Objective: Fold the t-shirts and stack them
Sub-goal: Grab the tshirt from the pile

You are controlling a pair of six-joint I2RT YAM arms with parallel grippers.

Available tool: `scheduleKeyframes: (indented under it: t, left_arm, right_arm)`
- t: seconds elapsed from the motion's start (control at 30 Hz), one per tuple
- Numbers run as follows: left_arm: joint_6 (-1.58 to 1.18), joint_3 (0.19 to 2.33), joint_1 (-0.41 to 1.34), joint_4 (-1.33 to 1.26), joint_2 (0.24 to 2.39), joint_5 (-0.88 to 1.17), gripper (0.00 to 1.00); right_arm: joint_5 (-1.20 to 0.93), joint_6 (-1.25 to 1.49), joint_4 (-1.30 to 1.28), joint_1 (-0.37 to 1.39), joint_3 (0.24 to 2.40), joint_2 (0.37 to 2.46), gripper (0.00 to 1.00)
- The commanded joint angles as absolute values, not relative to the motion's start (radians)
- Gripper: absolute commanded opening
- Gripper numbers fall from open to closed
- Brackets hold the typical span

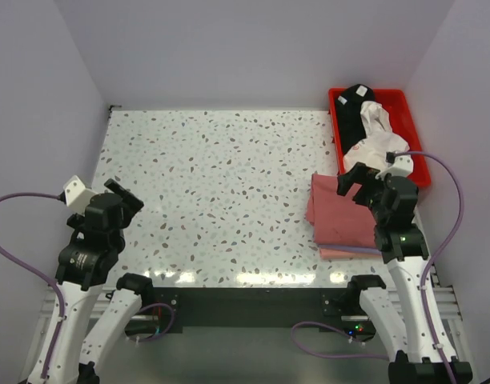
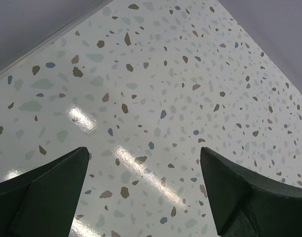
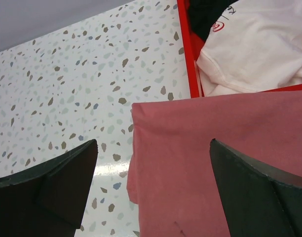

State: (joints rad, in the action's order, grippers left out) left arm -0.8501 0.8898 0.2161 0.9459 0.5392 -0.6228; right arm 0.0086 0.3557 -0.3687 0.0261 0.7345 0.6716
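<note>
Folded pink t-shirts (image 1: 341,214) lie stacked at the table's right side, also in the right wrist view (image 3: 210,163). A white t-shirt (image 1: 373,136) with red print and a black t-shirt (image 1: 353,112) lie crumpled in the red tray (image 1: 417,152); the white one shows in the right wrist view (image 3: 254,49). My right gripper (image 1: 359,186) is open and empty, hovering over the pink stack, its fingers (image 3: 57,192) wide apart. My left gripper (image 1: 125,200) is open and empty above bare table at the left, its fingers (image 2: 42,192) wide apart.
The speckled tabletop (image 1: 221,184) stretches between the arms. Walls close the table at back, left and right. The red tray stands at the back right corner, its edge (image 3: 188,59) beside the pink stack.
</note>
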Motion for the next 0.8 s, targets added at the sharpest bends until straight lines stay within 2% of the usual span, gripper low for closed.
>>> scheduleKeyframes:
  t: [0.0,0.17,0.3,0.5,0.77]
  left_arm:
    - [-0.841,0.888,0.212,0.897,0.554,-0.635,1.0]
    - [-0.844,0.858,0.212,0.853,0.56,-0.592,1.0]
    - [-0.824,0.857,0.212,0.841,0.587,-0.565,1.0]
    - [-0.815,0.845,0.212,0.836,0.598,-0.552,1.0]
    - [-0.802,0.831,0.212,0.816,0.607,-0.529,1.0]
  right_arm:
    - [0.026,0.368,-0.31,0.025,0.755,0.655,0.99]
    - [0.002,0.442,-0.174,0.025,0.701,0.679,0.99]
    - [0.07,0.457,-0.165,0.025,0.762,0.857,0.99]
    - [0.343,0.365,-0.377,0.009,1.162,1.237,0.99]
    - [0.385,0.311,-0.497,-0.067,1.521,1.75,0.97]
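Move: From the right hand, the white t-shirt in the red tub lies about 25 cm ahead, 10 cm to the right and some 16 cm below. The black t-shirt beside it lies roughly 7 cm farther out and 7 cm to the left of it. The folded red pile is almost under this hand, about 2 cm ahead and 4 cm right, 19 cm below. From the left hand, the white t-shirt is about 34 cm ahead, 80 cm right and 16 cm below. Right hand, open, sweeps about 19 cm forward and rightward towards the white t-shirt, tipping down; left sinks slightly. ##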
